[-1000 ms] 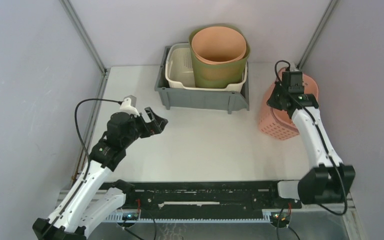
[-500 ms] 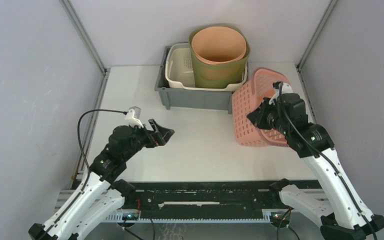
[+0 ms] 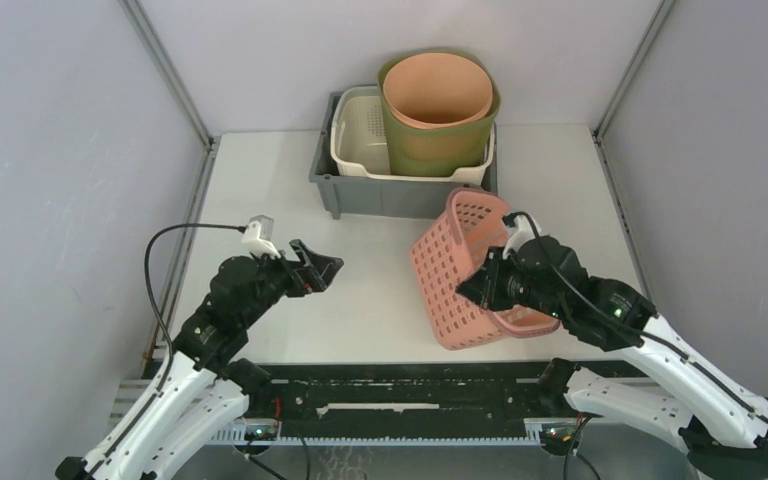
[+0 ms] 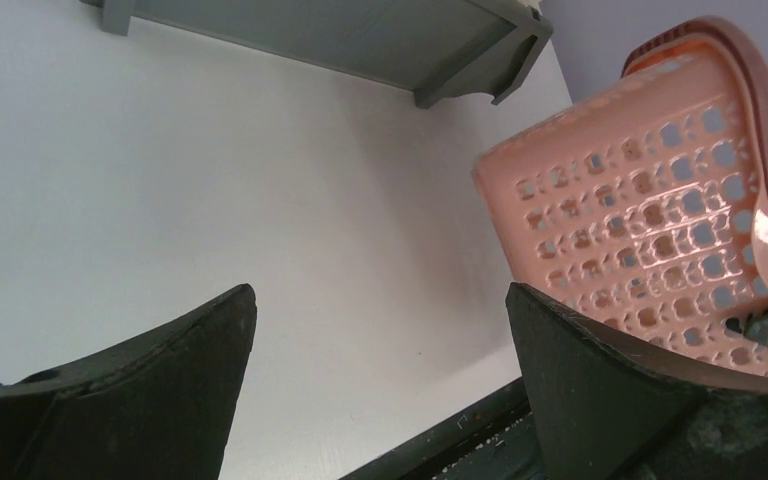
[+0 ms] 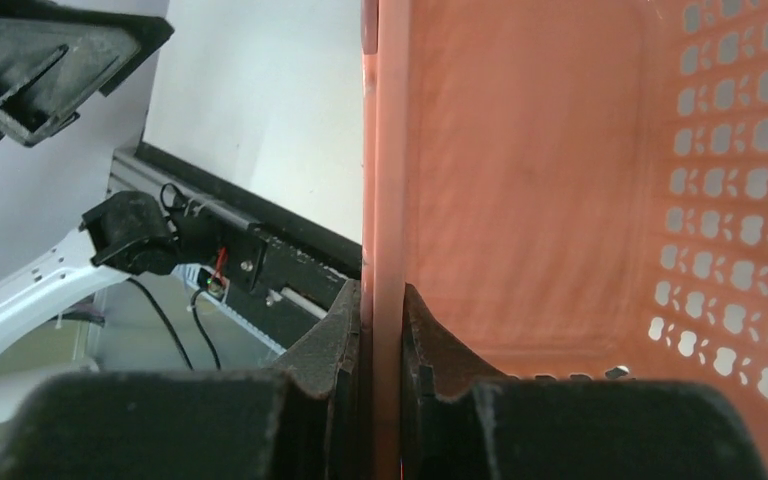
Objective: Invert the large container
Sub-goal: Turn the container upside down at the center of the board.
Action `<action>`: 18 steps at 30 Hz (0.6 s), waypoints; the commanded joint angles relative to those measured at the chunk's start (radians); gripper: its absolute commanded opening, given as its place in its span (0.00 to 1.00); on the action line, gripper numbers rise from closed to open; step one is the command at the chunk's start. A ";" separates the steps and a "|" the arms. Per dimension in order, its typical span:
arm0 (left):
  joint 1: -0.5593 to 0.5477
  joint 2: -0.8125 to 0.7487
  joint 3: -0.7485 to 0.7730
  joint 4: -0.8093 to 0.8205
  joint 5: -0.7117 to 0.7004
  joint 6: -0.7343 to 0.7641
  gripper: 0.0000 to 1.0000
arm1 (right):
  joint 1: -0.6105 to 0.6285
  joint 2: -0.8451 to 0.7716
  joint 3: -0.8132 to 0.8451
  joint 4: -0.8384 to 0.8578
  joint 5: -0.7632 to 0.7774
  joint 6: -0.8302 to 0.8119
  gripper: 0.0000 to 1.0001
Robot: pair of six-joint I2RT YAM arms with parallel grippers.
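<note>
The large container is a pink perforated basket (image 3: 448,268), tipped on its side at the front of the table, right of centre. Its base faces left and its mouth faces my right arm. My right gripper (image 3: 487,286) is shut on the basket's rim, and in the right wrist view the fingers (image 5: 382,300) pinch the thin pink wall (image 5: 520,180) from both sides. My left gripper (image 3: 320,262) hovers open to the left of the basket, apart from it. In the left wrist view its jaws (image 4: 380,300) stand wide over bare table, with the basket (image 4: 650,220) to the right.
A grey bin (image 3: 400,196) at the back holds a white perforated tub (image 3: 360,135) and a green bucket with an orange one nested inside (image 3: 438,100). A black rail (image 3: 400,385) runs along the near edge. Grey walls close in both sides.
My right arm has carried the basket from the far right edge toward the front middle, tipping it over onto its side. The left gripper has shifted slightly and stays open.
</note>
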 commanded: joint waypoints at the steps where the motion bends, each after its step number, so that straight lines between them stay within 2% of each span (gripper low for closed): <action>1: -0.004 -0.023 0.022 -0.006 -0.038 -0.002 1.00 | 0.080 -0.009 -0.050 0.233 0.020 0.100 0.00; 8: -0.004 -0.044 0.031 -0.042 -0.064 0.004 1.00 | 0.186 0.066 -0.111 0.464 0.027 0.159 0.00; 18: -0.004 -0.012 0.055 -0.078 -0.111 0.039 1.00 | 0.191 0.155 -0.290 0.892 -0.019 0.261 0.00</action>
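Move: The right hand already grips the pink basket by its rim; the clear middle of the board lies about 12 cm ahead of it, 12 cm to its left and 24 cm below. The grey tub stands roughly 42 cm ahead and 12 cm left of that hand, with the green bin in it 42 cm ahead and 6 cm left. From the left hand, the middle lies about 6 cm ahead, 14 cm right and 22 cm below. Still pinching the rim, the right hand carries the basket about 10 cm left, rolling its left side up some 15 degrees. ##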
